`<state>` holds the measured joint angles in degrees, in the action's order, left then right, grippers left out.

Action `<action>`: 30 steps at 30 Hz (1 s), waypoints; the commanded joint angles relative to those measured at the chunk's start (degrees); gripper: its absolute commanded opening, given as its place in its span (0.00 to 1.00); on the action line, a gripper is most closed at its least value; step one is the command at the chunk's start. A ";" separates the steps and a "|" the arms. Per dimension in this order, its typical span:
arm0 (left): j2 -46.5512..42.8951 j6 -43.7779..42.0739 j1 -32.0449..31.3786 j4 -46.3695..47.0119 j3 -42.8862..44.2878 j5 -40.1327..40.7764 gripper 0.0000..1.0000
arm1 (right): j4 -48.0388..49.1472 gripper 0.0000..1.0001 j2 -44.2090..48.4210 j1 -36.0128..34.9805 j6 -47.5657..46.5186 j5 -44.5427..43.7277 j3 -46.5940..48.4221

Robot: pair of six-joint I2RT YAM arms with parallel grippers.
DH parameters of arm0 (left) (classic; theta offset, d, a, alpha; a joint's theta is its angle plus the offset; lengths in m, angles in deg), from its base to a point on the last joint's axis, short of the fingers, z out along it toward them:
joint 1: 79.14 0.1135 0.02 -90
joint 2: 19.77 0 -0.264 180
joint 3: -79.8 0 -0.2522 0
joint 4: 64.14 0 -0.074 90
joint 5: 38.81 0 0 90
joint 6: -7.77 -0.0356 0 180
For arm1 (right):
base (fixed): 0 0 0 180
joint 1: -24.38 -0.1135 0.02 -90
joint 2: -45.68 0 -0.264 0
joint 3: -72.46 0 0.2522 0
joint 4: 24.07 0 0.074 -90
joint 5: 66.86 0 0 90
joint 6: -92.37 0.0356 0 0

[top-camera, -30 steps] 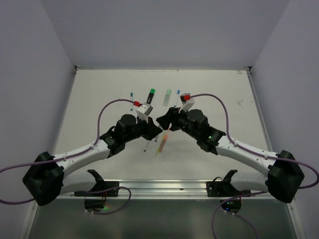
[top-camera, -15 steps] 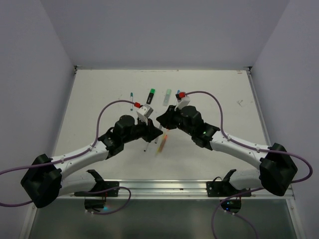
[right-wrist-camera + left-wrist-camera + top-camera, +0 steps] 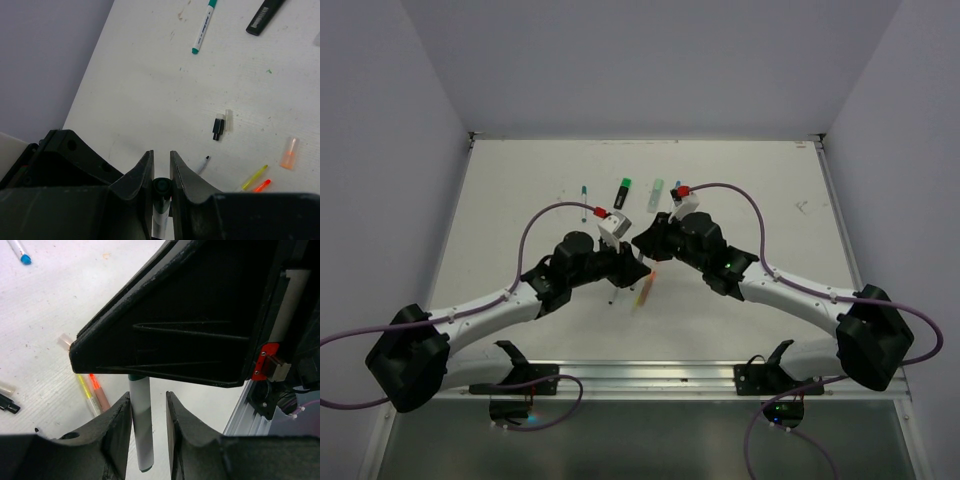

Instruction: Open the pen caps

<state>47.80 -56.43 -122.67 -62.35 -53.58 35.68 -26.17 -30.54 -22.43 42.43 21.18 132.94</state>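
Observation:
My two grippers meet nose to nose over the middle of the table, left gripper (image 3: 628, 264) and right gripper (image 3: 647, 240). In the right wrist view my right gripper (image 3: 161, 160) is shut on a dark green pen cap (image 3: 162, 186), with the white barrel running away below it. The left wrist view shows that white pen barrel (image 3: 141, 425) standing between the fingers of my left gripper (image 3: 148, 410). It leans on the left finger, a gap shows at the right finger, and the jaws are open. Its green capped end is hidden behind the right gripper's black body.
On the table lie a loose black cap (image 3: 218, 127) beside a clear cap (image 3: 228, 120), an orange cap (image 3: 289, 152), a yellow highlighter (image 3: 86, 392), an uncapped pen (image 3: 614, 296), a teal pen (image 3: 204, 25), a black and green marker (image 3: 623, 193) and a mint marker (image 3: 657, 192).
My right gripper has slid a little left and closed on the green cap. My left gripper's jaws have eased apart around the barrel.

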 commanded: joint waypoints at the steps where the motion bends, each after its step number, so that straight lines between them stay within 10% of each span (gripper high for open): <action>1: 0.63 -0.93 -0.59 2.47 -0.25 -1.98 0.34 | 2.75 0.00 0.55 0.23 0.82 -0.06 1.09; 7: 0.81 -1.02 -1.30 2.20 0.01 -2.07 0.00 | 2.49 0.00 0.82 0.75 0.64 -0.50 1.18; 30: 4.85 4.25 -8.15 2.29 -6.58 -3.83 0.00 | 8.29 0.00 3.11 17.88 -2.79 -7.62 12.86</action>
<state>51.40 -53.30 -126.45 -50.16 -55.45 42.00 -33.08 -29.51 -13.55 42.30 32.03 137.38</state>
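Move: The green-capped pen slants down and back from my right fingers, which already hold its cap; its middle is about 4 cm back, 1 cm left and 4 cm below that hand. My left fingers stand open around its barrel, the pen's middle roughly 1 cm ahead and level sideways. Some 14 cm below my left hand, the orange highlighter lies about 4 cm ahead and 2 cm right, the yellow one 4 cm ahead and 2 cm left, the loose white pen 3 cm ahead and 7 cm left. I sink my left hand barely half a centimetre and shut its fingers on the pen's barrel, while my right keeps its pinch on the green cap. Then both go right, forward and up with the pen between them: left about 2 cm right, right about 2.5 cm right and 2 cm each forward and up, drawing slightly farther from the left. ##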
